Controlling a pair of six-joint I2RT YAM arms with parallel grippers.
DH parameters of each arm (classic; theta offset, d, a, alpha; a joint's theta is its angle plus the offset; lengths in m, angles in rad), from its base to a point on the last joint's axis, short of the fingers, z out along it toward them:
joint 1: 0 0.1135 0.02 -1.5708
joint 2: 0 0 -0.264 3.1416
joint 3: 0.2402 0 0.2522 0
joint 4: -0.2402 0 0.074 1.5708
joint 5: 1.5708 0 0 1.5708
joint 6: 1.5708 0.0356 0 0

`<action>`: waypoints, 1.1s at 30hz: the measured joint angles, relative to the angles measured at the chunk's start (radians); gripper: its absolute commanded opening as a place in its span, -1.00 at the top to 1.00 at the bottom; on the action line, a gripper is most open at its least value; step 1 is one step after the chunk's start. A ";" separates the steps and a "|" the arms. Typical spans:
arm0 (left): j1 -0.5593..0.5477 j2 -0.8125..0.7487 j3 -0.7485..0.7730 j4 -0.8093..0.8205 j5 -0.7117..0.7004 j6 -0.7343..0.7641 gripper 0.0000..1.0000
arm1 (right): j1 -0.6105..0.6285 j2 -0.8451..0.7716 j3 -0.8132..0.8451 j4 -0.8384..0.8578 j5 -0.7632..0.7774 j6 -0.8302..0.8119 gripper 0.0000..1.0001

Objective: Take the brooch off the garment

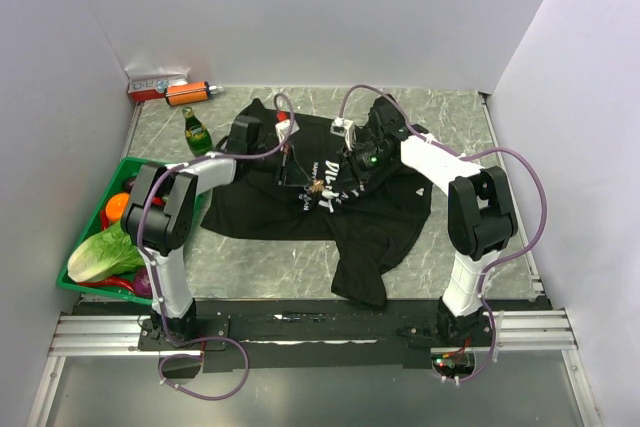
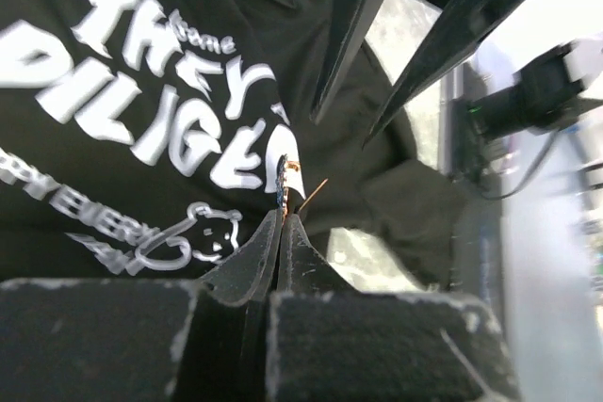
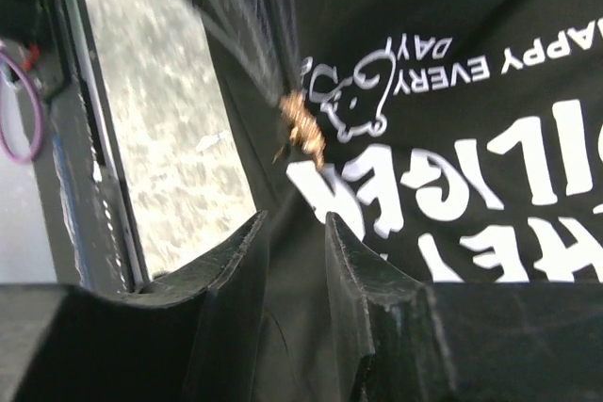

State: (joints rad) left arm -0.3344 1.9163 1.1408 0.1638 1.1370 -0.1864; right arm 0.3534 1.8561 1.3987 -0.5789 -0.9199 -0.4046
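The garment (image 1: pixel 370 212) is a black T-shirt with white lettering, spread on the marble table. It also fills the left wrist view (image 2: pixel 113 204) and the right wrist view (image 3: pixel 490 7). A small gold-brown brooch (image 1: pixel 318 187) sits at the lettering. My left gripper (image 2: pixel 283 216) is shut on the brooch (image 2: pixel 284 185), which shows edge-on with a thin pin sticking out. My left gripper (image 1: pixel 306 183) comes in from the left. My right gripper (image 3: pixel 297 233) is part open above the shirt, close to the brooch (image 3: pixel 303 129). My right gripper (image 1: pixel 336 183) comes in from the right.
A green bin (image 1: pixel 88 237) with lettuce, an orange and other produce stands at the left edge. A green bottle (image 1: pixel 197 132), an orange item (image 1: pixel 187 93) and a red-white box (image 1: pixel 155 85) lie at the back left. White walls close in the table.
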 measured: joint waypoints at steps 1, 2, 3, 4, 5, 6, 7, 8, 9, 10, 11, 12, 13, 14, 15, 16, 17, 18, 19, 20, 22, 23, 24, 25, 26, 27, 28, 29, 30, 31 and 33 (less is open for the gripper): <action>-0.003 -0.003 0.041 -0.080 -0.011 0.084 0.98 | 0.000 0.000 0.000 -0.015 0.006 -0.018 0.20; -0.005 -0.006 0.076 -0.142 -0.019 0.155 0.98 | 0.000 0.000 0.000 -0.028 0.016 -0.035 0.18; -0.008 -0.010 0.100 -0.188 -0.030 0.210 0.98 | 0.000 0.000 -0.005 -0.035 0.028 -0.050 0.17; -0.010 -0.015 0.129 -0.242 -0.044 0.282 0.98 | 0.000 0.000 -0.012 -0.035 0.041 -0.063 0.17; -0.014 -0.022 0.153 -0.290 -0.061 0.349 0.98 | 0.000 0.000 -0.023 -0.038 0.060 -0.077 0.17; -0.019 -0.031 0.168 -0.331 -0.079 0.413 0.98 | 0.000 0.000 -0.035 -0.039 0.084 -0.090 0.17; -0.025 -0.041 0.175 -0.364 -0.100 0.475 0.98 | 0.000 0.000 -0.048 -0.043 0.109 -0.103 0.17; -0.034 -0.052 0.177 -0.393 -0.123 0.535 0.98 | 0.000 0.000 -0.055 -0.054 0.134 -0.113 0.17; -0.044 -0.061 0.176 -0.421 -0.145 0.592 0.98 | 0.000 0.001 -0.058 -0.063 0.159 -0.120 0.17; -0.057 -0.068 0.175 -0.442 -0.172 0.645 0.98 | 0.000 0.002 -0.058 -0.069 0.181 -0.127 0.17; -0.070 -0.073 0.171 -0.450 -0.195 0.682 0.98 | 0.000 0.004 -0.058 -0.071 0.202 -0.134 0.17; -0.079 -0.080 0.161 -0.452 -0.224 0.723 0.98 | 0.000 0.007 -0.058 -0.075 0.222 -0.140 0.18; -0.103 -0.090 0.143 -0.449 -0.256 0.758 0.98 | 0.000 0.011 -0.058 -0.080 0.238 -0.144 0.18; -0.122 -0.102 0.118 -0.440 -0.293 0.790 0.98 | 0.000 0.015 -0.058 -0.087 0.254 -0.148 0.18; -0.133 -0.109 0.101 -0.430 -0.314 0.806 0.98 | -0.001 0.017 -0.060 -0.092 0.266 -0.149 0.18; -0.148 -0.117 0.074 -0.402 -0.341 0.826 0.98 | -0.002 0.017 -0.066 -0.094 0.280 -0.151 0.18; -0.161 -0.122 0.050 -0.379 -0.372 0.843 0.98 | -0.004 0.017 -0.071 -0.098 0.289 -0.151 0.17; -0.171 -0.128 0.024 -0.350 -0.403 0.859 0.98 | -0.008 0.017 -0.076 -0.099 0.296 -0.151 0.18; -0.177 -0.133 -0.004 -0.318 -0.431 0.874 0.98 | -0.014 0.017 -0.080 -0.105 0.303 -0.151 0.18; -0.182 -0.136 -0.028 -0.287 -0.457 0.888 0.98 | -0.023 0.019 -0.082 -0.111 0.308 -0.151 0.18; -0.187 -0.140 -0.072 -0.216 -0.507 0.916 0.98 | -0.041 0.027 -0.081 -0.126 0.313 -0.156 0.19; -0.189 -0.142 -0.086 -0.192 -0.523 0.929 0.98 | -0.048 0.036 -0.077 -0.138 0.315 -0.159 0.20; -0.193 -0.145 -0.102 -0.158 -0.544 0.940 0.98 | -0.055 0.050 -0.071 -0.152 0.314 -0.159 0.22; -0.194 -0.150 -0.117 -0.127 -0.565 0.956 0.98 | -0.063 0.066 -0.067 -0.159 0.313 -0.159 0.23; -0.195 -0.156 -0.130 -0.097 -0.584 0.969 0.98 | -0.070 0.082 -0.065 -0.165 0.313 -0.159 0.24; -0.196 -0.163 -0.140 -0.065 -0.602 0.984 0.98 | -0.073 0.097 -0.065 -0.173 0.313 -0.162 0.25; -0.198 -0.168 -0.148 -0.037 -0.620 1.001 0.98 | -0.077 0.109 -0.065 -0.183 0.313 -0.163 0.26; -0.200 -0.172 -0.153 -0.005 -0.635 1.016 0.98 | -0.081 0.121 -0.064 -0.195 0.312 -0.166 0.26; -0.202 -0.172 -0.155 0.025 -0.650 1.033 0.98 | -0.085 0.133 -0.058 -0.211 0.303 -0.166 0.27; -0.203 -0.172 -0.155 0.045 -0.663 1.044 0.98 | -0.091 0.143 -0.045 -0.224 0.295 -0.166 0.27; -0.204 -0.172 -0.155 0.087 -0.691 1.075 0.99 | -0.097 0.159 -0.023 -0.246 0.286 -0.167 0.28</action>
State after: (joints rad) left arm -0.5385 1.7443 0.9855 0.2508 0.4461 0.8886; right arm 0.2562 2.0148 1.3754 -0.8246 -0.6338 -0.5716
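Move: The brooch is already in the left fingertips, its middle some 2 cm to the right of the hand point and level with it, neither ahead nor back. The white lettering lies about 3 cm ahead, 5 cm to the right and 11 cm below that hand. From the right hand, the bare garment it sinks towards is about 9 cm right, 1 cm back and 12 cm down; the brooch is about 5 cm left, level and straight across. Left keeps the brooch, rolling 75 degrees and edging forward; open right sinks 10 cm rightward towards the garment. ##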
